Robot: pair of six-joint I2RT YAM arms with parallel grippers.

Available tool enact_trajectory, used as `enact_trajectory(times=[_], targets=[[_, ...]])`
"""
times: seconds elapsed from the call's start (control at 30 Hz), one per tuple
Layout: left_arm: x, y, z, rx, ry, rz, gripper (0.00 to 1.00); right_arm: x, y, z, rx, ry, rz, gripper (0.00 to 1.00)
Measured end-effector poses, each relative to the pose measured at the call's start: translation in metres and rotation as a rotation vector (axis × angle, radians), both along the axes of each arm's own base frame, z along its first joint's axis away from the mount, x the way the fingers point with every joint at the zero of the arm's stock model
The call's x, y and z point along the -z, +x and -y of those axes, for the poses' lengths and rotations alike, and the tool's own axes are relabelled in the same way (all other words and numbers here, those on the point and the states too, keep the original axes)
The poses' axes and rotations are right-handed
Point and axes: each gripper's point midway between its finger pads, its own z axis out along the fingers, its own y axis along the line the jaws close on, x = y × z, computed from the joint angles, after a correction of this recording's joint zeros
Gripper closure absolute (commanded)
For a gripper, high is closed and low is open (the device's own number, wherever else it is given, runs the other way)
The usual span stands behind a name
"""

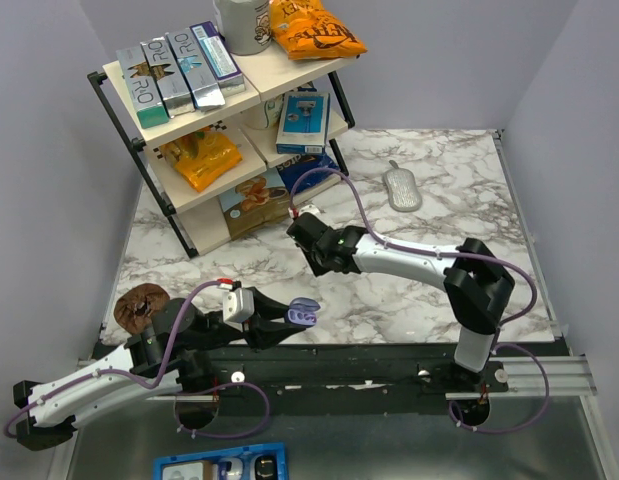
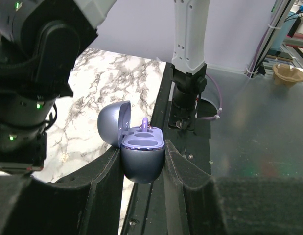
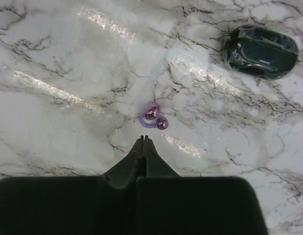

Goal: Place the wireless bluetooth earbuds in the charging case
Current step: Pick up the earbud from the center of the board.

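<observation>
The lavender-blue charging case (image 2: 143, 159) is clamped between my left gripper's (image 2: 143, 164) black fingers, held off the table near its front edge (image 1: 303, 315). Its lid (image 2: 111, 126) stands open, and a purple piece (image 2: 145, 123) sticks up from the far socket. A translucent purple earbud (image 3: 153, 116) with two shiny bulbs lies on the marble just beyond my right gripper (image 3: 145, 139). That gripper is shut, tips pressed together with nothing between them. Seen from above, my right gripper (image 1: 312, 243) hovers mid-table and hides the earbud.
A glossy black oval object (image 3: 260, 51) lies on the marble to the right of the earbud. A grey oval pad (image 1: 401, 187) sits further back. A shelf rack (image 1: 229, 130) with boxes and snack bags stands at the back left, and a brown round item (image 1: 139, 305) at the left edge.
</observation>
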Motion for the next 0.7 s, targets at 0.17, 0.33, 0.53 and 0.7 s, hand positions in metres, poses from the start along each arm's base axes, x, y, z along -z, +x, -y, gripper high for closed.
enact_trajectory(times=[0.17, 0.33, 0.53, 0.7], targets=[[0.0, 0.0, 0.0, 0.0, 0.0, 0.0, 1.0, -0.014, 0.001, 0.0, -0.028, 0.012, 0.021, 0.7], [0.0, 0.0, 0.0, 0.0, 0.001, 0.0, 1.0, -0.002, -0.005, -0.002, -0.068, -0.006, -0.02, 0.65], [0.0, 0.0, 0.0, 0.0, 0.001, 0.0, 1.0, 0.008, -0.008, -0.003, -0.109, -0.018, -0.033, 0.68], [0.0, 0.0, 0.0, 0.0, 0.001, -0.001, 1.0, 0.013, -0.008, -0.002, -0.147, -0.031, -0.026, 0.68]])
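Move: Just ahead of the right hand's shut, empty fingers lies the earbud, about 2 cm forward, level sideways and some 5 cm below. The black case lies about 10 cm ahead of that hand, 6 cm to its right and 5 cm down. The purple charging case is roughly 20 cm back from the right hand, 4 cm to its left and 17 cm higher. From the left hand, the earbud is about 22 cm ahead, 4 cm right and 22 cm down. Opening its empty fingers to about a third, the right hand finishes rising by some 1.5 cm, then sinks about 2.5 cm towards the earbud's level, easing back nearly 1 cm and turning counter-clockwise by some 10 degrees. Its fingertips stay above the table, short of the earbud. The left hand stays put and keeps hold of the charging case. ##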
